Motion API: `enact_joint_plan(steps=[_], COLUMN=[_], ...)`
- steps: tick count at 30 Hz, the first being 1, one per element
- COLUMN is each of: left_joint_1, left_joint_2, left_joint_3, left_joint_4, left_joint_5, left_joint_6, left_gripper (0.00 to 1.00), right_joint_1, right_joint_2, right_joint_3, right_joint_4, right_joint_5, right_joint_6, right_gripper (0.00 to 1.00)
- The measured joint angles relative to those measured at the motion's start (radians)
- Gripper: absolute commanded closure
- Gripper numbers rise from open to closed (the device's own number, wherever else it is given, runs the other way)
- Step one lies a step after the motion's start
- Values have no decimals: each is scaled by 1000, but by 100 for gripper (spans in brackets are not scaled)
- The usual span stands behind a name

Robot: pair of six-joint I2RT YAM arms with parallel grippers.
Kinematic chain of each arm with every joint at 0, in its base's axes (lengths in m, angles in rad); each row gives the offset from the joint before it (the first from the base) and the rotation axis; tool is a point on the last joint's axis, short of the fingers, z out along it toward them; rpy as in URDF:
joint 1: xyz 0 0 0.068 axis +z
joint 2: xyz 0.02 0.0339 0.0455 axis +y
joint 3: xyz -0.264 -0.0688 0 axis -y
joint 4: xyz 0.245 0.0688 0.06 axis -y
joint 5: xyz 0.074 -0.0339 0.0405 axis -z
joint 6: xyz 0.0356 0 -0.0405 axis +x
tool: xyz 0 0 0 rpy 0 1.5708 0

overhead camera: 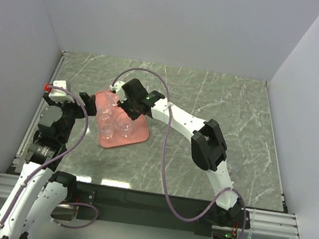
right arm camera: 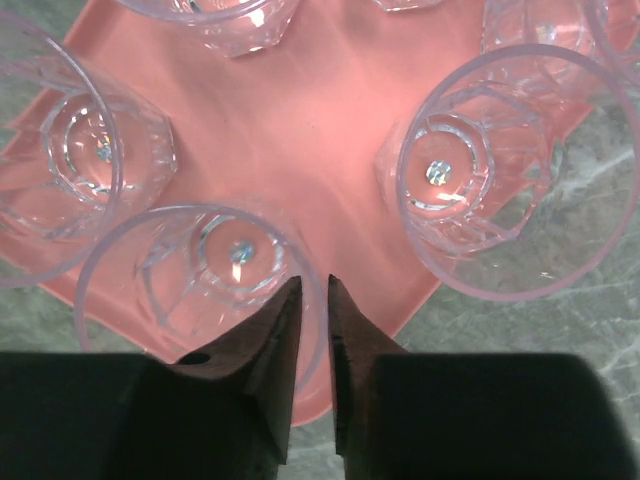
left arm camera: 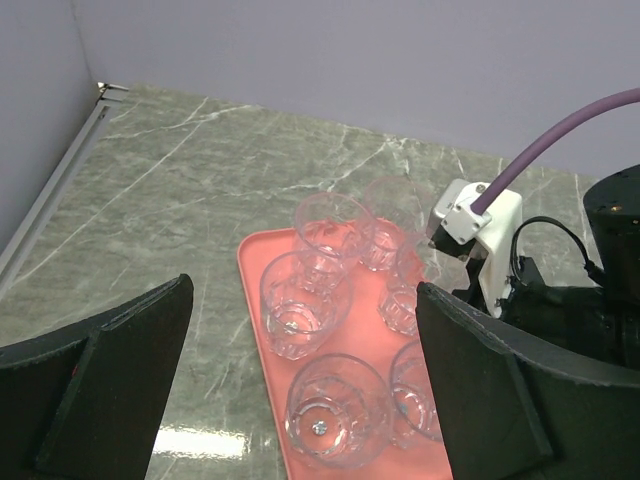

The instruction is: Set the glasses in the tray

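The salmon-pink tray (overhead camera: 139, 136) lies left of the table's middle with several clear glasses on it, such as one (overhead camera: 126, 126) near its right side. My right gripper (overhead camera: 126, 110) is over the tray. In the right wrist view it (right arm camera: 315, 285) is opening slightly at the rim of a glass (right arm camera: 200, 280), one finger inside and one outside, at a corner of the tray (right arm camera: 320, 120). That glass rests on the tray. My left gripper (overhead camera: 91, 107) hovers at the tray's left edge, wide open and empty (left arm camera: 305, 300), above the glasses (left arm camera: 335, 410).
Grey walls enclose the marble table (overhead camera: 227, 105) on three sides. A metal rail (overhead camera: 39, 113) runs along the left edge beside my left arm. A purple cable (overhead camera: 165, 138) loops from the right arm over the table to the right of the tray.
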Motion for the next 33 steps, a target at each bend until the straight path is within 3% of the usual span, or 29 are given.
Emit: enact_joint_plan(steps=[6, 11, 19, 25, 33], left_joint_1=[-2, -2, -2, -27, -181], left_joint_2=[0, 14, 81, 108, 139], left_joint_3=[0, 0, 0, 2, 2], left_joint_4=[0, 16, 18, 28, 91], left_joint_5=[26, 82, 345, 523, 568], left_joint_6=[1, -11, -114, -256, -414], left_gripper=[1, 1, 1, 1, 1], right_joint_1=[0, 0, -44, -264, -586], right_joint_2=[2, -27, -411, -782, -1106], right_joint_3=[2, -8, -257, -478, -831], right_joint_4=[-6, -21, -65, -69, -28], right_joint_5=[-8, -5, -63, -183, -272], right_joint_6=[-18, -64, -211, -265, -219], right_gripper=[56, 52, 52, 52, 52])
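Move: The glass just set in the tray, its rim still between the right fingers, has its middle about 3 cm back, 2 cm left and 4 cm below that hand. The last glass outside the tray stands some 43 cm right and 12 cm back. From the left hand, the just-set glass lies roughly 15 cm right, 4 cm ahead and 22 cm lower; the near-left tray glass is 8 cm to the left of it and 2 cm nearer. Open the right gripper to about half to release the rim, then lift it clear and sweep it some 30 cm right, slightly back, towards the last glass, rising about 17 cm before starting down again. As it leaves, bring the open left gripper about 16 cm right, high over the tray glasses, swinging its fingers some 40 degrees clockwise and rolling its left side down. ##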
